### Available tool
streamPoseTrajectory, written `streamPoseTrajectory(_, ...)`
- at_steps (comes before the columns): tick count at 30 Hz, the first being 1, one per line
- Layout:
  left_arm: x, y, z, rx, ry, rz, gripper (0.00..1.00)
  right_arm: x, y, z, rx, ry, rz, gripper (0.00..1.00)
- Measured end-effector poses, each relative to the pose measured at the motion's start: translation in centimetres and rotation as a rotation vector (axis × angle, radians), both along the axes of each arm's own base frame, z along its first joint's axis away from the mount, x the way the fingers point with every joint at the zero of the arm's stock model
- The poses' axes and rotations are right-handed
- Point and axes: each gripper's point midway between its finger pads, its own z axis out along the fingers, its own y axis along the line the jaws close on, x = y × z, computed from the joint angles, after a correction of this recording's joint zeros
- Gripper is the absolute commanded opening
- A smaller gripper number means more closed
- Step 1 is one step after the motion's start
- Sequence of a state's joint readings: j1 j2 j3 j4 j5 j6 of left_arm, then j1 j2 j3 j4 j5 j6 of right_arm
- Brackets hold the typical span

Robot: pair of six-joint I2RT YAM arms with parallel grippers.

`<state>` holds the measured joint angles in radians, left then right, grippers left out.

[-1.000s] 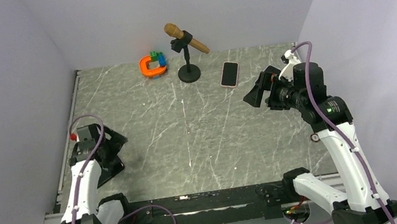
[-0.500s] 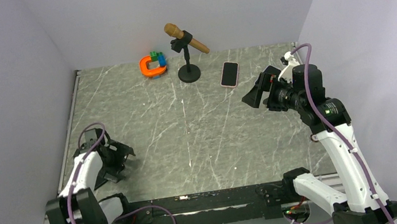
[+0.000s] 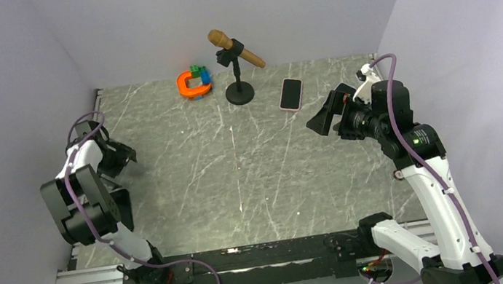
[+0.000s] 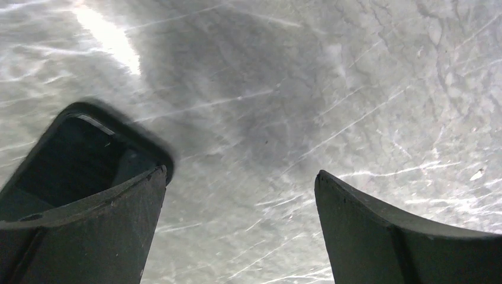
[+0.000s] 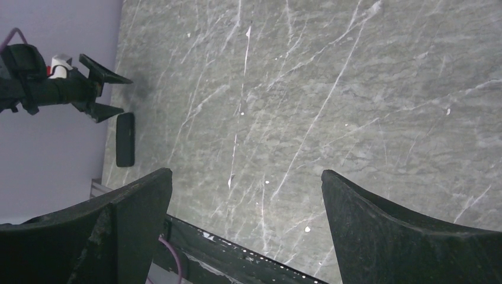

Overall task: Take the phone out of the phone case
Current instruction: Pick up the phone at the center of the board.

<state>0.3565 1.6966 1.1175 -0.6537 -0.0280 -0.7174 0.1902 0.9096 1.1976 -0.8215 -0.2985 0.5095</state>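
The phone [image 3: 291, 94] lies flat at the back of the table, dark screen up, with the pink rim of the phone case around it. My right gripper [image 3: 316, 125] hovers open to its right and nearer, apart from it; only bare table shows between its fingers [image 5: 245, 173]. My left gripper [image 3: 127, 157] is open at the far left, holding nothing [image 4: 241, 171]. A black, rimmed rectangular shell [image 3: 123, 207] lies on the table beside the left arm. It shows behind the left finger [image 4: 71, 148] and in the right wrist view [image 5: 125, 139].
A brown microphone on a black stand [image 3: 238, 78] is just left of the phone. An orange ring toy with coloured blocks [image 3: 195, 83] sits at the back. Walls close the table on three sides. A metal rail [image 3: 250, 263] runs along the front.
My left arm has swung from the front left up along the left wall, baring the black shell it hovered over. The right arm has hardly moved.
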Motion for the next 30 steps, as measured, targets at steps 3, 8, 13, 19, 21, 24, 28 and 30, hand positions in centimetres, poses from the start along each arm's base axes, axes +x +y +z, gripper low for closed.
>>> streamPoseTrajectory(3, -1.0, 0.8, 1.7, 0.072, -0.021, -0.014, 0.99, 0.0, 0.1, 0.0, 0.004, 0.001, 0.003, 1.0)
streamPoseTrajectory(8, -5.1, 2.9, 5.0, 0.199, -0.062, 0.064, 0.99, 0.0, 0.6, 0.4, 0.032, -0.008, 0.023, 1.0)
streamPoseTrajectory(13, -10.5, 6.5, 4.8, 0.308, 0.015, 0.225, 0.99, 0.0, 1.4, 0.3, 0.064, 0.003, 0.057, 1.0)
streamPoseTrajectory(19, -13.0, 7.7, 2.0, 0.291, 0.127, 0.282, 0.99, 0.1, 1.9, 0.2, 0.08, 0.015, 0.077, 1.0)
streamPoseTrajectory(21, -13.7, 8.0, 0.6, 0.239, 0.143, 0.312, 0.99, 0.1, 1.9, 0.3, 0.08, 0.013, 0.078, 1.0)
streamPoseTrajectory(24, -15.0, 7.7, -1.3, 0.151, 0.168, 0.346, 0.99, 0.0, 1.8, 0.4, 0.081, 0.008, 0.078, 1.0)
streamPoseTrajectory(28, -13.9, 6.7, -2.2, 0.061, 0.087, 0.332, 0.99, -0.3, 1.8, 0.8, 0.084, -0.006, 0.078, 1.0)
streamPoseTrajectory(30, -13.1, 6.1, -2.5, 0.021, 0.031, 0.311, 0.99, -0.4, 1.8, 0.9, 0.085, -0.013, 0.078, 1.0)
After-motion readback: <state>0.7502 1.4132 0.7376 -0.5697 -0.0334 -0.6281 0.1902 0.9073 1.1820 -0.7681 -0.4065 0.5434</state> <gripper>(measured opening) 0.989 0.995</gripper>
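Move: The black phone lies behind my left hand: its middle is about 13 cm back, some 5 cm to the left and roughly 4 cm below my open fingers. The left table edge runs about 14 cm to this hand's left, at about the same depth below. From my idle right hand the black phone is far off, some 68 cm to the left, a few centimetres back and about 29 cm lower. I lift my left hand about 5 cm, swing it back and to the left with its left side tipped up, then bring it down some 8 cm over the black phone, levelling it again and turning it nearly 20 degrees counter-clockwise. My fingers stay wide open. Just before the end I ease 2 cm forward and right, low over the phone, which now lies beneath and between the fingertips. ##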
